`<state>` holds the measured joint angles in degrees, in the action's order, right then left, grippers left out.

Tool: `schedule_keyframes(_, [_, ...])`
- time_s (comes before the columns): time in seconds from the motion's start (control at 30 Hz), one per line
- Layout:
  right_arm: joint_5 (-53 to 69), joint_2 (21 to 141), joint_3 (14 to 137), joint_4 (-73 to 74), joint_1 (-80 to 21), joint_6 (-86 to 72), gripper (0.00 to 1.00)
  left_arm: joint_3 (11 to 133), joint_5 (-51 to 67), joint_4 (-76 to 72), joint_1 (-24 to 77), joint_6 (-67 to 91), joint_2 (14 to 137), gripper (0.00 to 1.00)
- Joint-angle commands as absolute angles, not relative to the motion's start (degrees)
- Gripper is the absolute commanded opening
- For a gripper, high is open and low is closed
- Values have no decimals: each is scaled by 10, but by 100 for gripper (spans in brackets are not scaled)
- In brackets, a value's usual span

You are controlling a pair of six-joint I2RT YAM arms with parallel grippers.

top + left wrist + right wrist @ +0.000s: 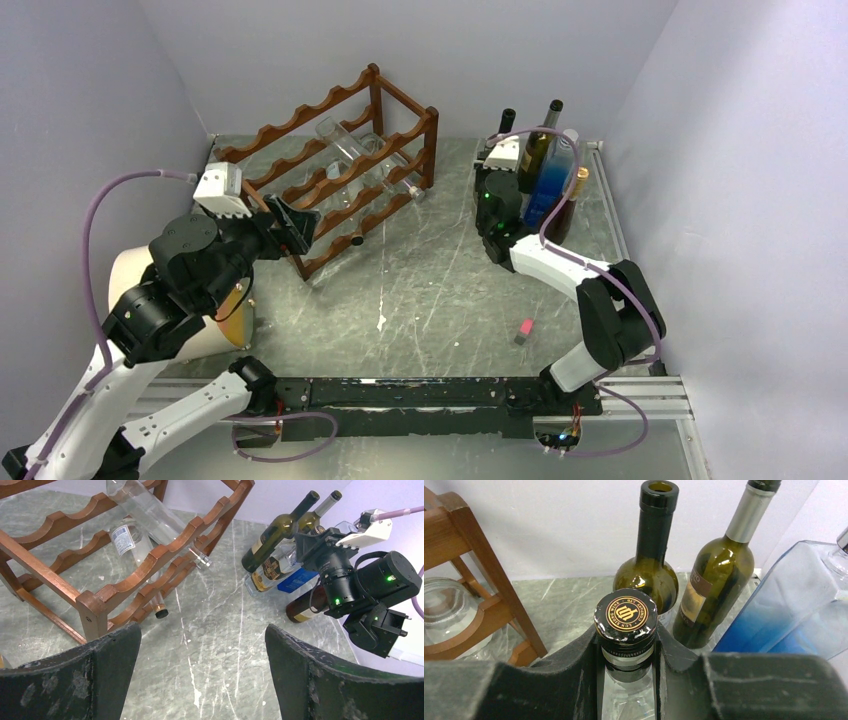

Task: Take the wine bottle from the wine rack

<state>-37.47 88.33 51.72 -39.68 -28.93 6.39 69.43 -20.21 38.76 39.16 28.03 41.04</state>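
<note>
The reddish-brown wine rack (pixel 330 165) stands at the back left, with clear bottles (pixel 345 145) lying in its lower tiers and a dark-capped neck (pixel 160 611) poking out low down. My left gripper (pixel 290 225) hovers open by the rack's near corner post (pixel 92 612), its jaws wide apart over bare table (pixel 202 630). At the back right, my right gripper (pixel 626 647) is shut on the neck of an upright clear wine bottle with a black, gold-printed cap (pixel 626 614). That bottle stands off the rack among other bottles.
Two dark green bottles (pixel 651 575) (pixel 714 590) and a blue square bottle (pixel 784 610) stand just behind the held one, near the back wall. A small pink object (pixel 523 331) lies on the table at front right. A beige round object (pixel 135 270) sits at the left edge.
</note>
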Motion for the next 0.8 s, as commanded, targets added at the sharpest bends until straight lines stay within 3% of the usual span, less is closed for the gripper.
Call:
schedule_keyframes(0.0, [-405,876,516,-483,-285,44,0,686,-211,370,390,269,407,97])
schedule_keyframes(0.17, [-400,871,505,-470,-285,25,18,684,-206,370,390,280,404,97])
schedule_keyframes(0.5, [-375,829,523,-353,-286,8,74,680,-191,382,390,315,400,95])
schedule_keyframes(0.6, [-356,805,537,-290,-285,1,85,675,-184,384,390,331,395,95])
schedule_keyframes(0.77, [-295,749,556,-179,-286,-23,95,668,-172,391,390,359,387,95])
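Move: The right gripper still holds the clear bottle by its capped neck, the body's middle some 9 cm straight below the hand and the table spot right under it. The dark wine bottle stands about 7 cm farther out and 2 cm right of the hand, the blue bottle level with it and some 13 cm right, the green bottle about 9 cm ahead and 11 cm right. From the idle left hand, the clear bottle lies roughly 24 cm ahead, 32 cm right and 22 cm below. Ease the right gripper down barely 1 cm to set the clear bottle on the table in front of the dark bottle, and hold there a moment. Then open the fingers almost fully to let go of the neck, and lift about 4 cm while drawing back some 2 cm, clear of the cap, the hand rolling slightly. ##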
